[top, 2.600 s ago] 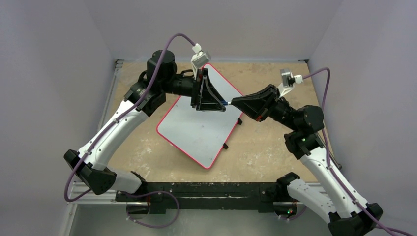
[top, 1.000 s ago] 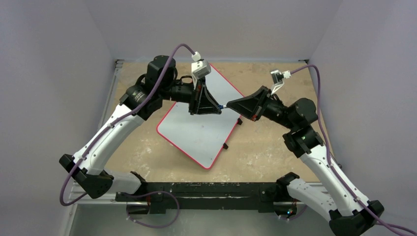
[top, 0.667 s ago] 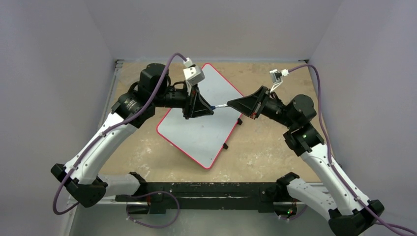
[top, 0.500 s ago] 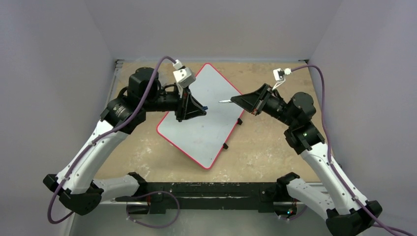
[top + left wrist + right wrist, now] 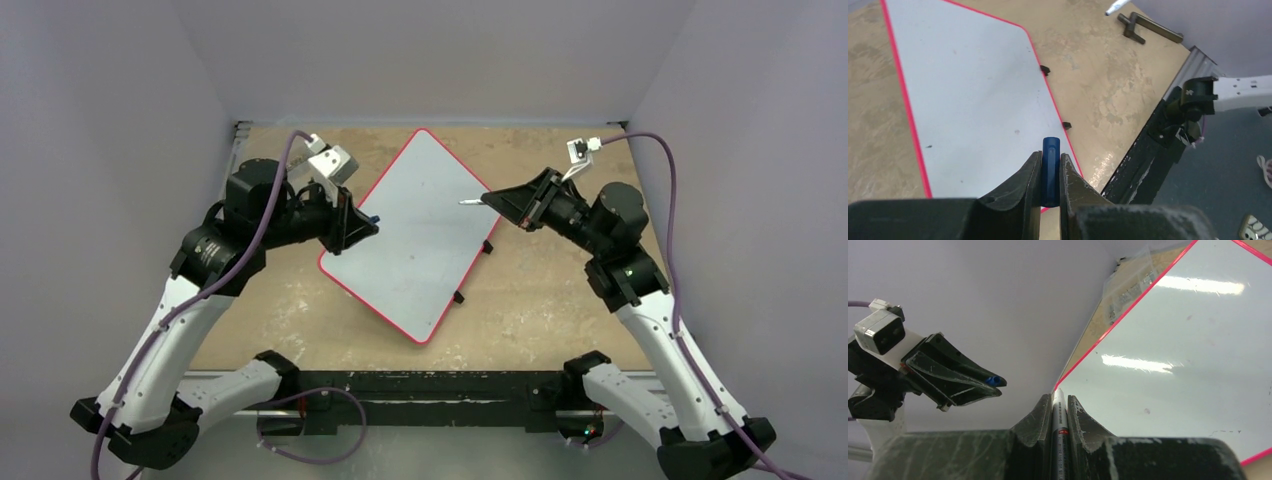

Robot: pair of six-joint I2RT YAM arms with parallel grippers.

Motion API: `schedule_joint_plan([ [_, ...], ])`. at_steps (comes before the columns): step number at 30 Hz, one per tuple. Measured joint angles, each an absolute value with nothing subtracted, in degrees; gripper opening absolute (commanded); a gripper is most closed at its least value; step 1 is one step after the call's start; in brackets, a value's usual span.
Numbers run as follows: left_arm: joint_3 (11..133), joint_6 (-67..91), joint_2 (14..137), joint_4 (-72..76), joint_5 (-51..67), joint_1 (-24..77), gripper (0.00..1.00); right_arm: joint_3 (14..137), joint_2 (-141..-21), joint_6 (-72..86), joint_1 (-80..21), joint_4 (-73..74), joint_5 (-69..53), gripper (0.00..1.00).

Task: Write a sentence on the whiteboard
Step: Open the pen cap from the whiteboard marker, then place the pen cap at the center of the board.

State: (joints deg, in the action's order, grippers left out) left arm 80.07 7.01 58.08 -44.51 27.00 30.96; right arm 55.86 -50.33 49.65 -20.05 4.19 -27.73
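The whiteboard [image 5: 420,245] lies tilted on the tabletop, white with a thin red rim. No sentence is in view on it; its surface [image 5: 973,90] [image 5: 1188,340] shows only small specks. My left gripper [image 5: 371,217] hovers over the board's left edge, shut on a blue marker cap [image 5: 1051,167] that pokes out past the fingertips. My right gripper [image 5: 488,199] hangs above the board's right edge, shut on a white marker [image 5: 1058,422] whose bare tip [image 5: 467,203] points left toward the cap [image 5: 993,380]. A wide gap separates cap and marker.
The board's small black feet [image 5: 487,246] [image 5: 459,297] stick out along its right side. Wooden tabletop [image 5: 545,290] surrounds the board. A black rail [image 5: 420,385] runs along the near edge, and grey walls close in the left, right and back.
The two grippers met over the board, then drew apart. The left arm swung left carrying the blue cap off the marker; the right arm pulled back right with the uncapped marker.
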Motion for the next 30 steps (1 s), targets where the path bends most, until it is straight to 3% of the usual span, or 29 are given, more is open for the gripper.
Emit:
schedule_joint_plan([
  [14,72.99,13.15,51.40,-52.49,4.10,18.33,0.00,54.00,-49.01,48.80,-18.96,4.80,-27.99,0.00],
  [30,53.52,31.70,51.44,-47.79,-8.71,9.76,0.00,53.06,-44.69,43.77,-18.79,9.96,-23.70,0.00],
])
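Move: The marker's blue cap is already off and in the left hand's fingers. The bare table to the left of the whiteboard lies about 20 cm left of that hand, 5 cm ahead and 35 cm below. The whiteboard's middle is some 13 cm ahead, 8 cm right and 32 cm below, and the marker about 23 cm right, 6 cm ahead and slightly higher. From the right hand, which holds the marker, the board's middle is some 16 cm left, 8 cm ahead and 34 cm below. The blue cap, still pinched in the left fingers, is carried away from the marker and off past the whiteboard's left side: about 18 cm left and as far down, the drop steepening in the second half, with a slight forward drift. The wrist swings some 65 degrees counter-clockwise and tips until the fingers point forward and down. The right hand keeps its grip on the marker, easing 2 cm right and down. ##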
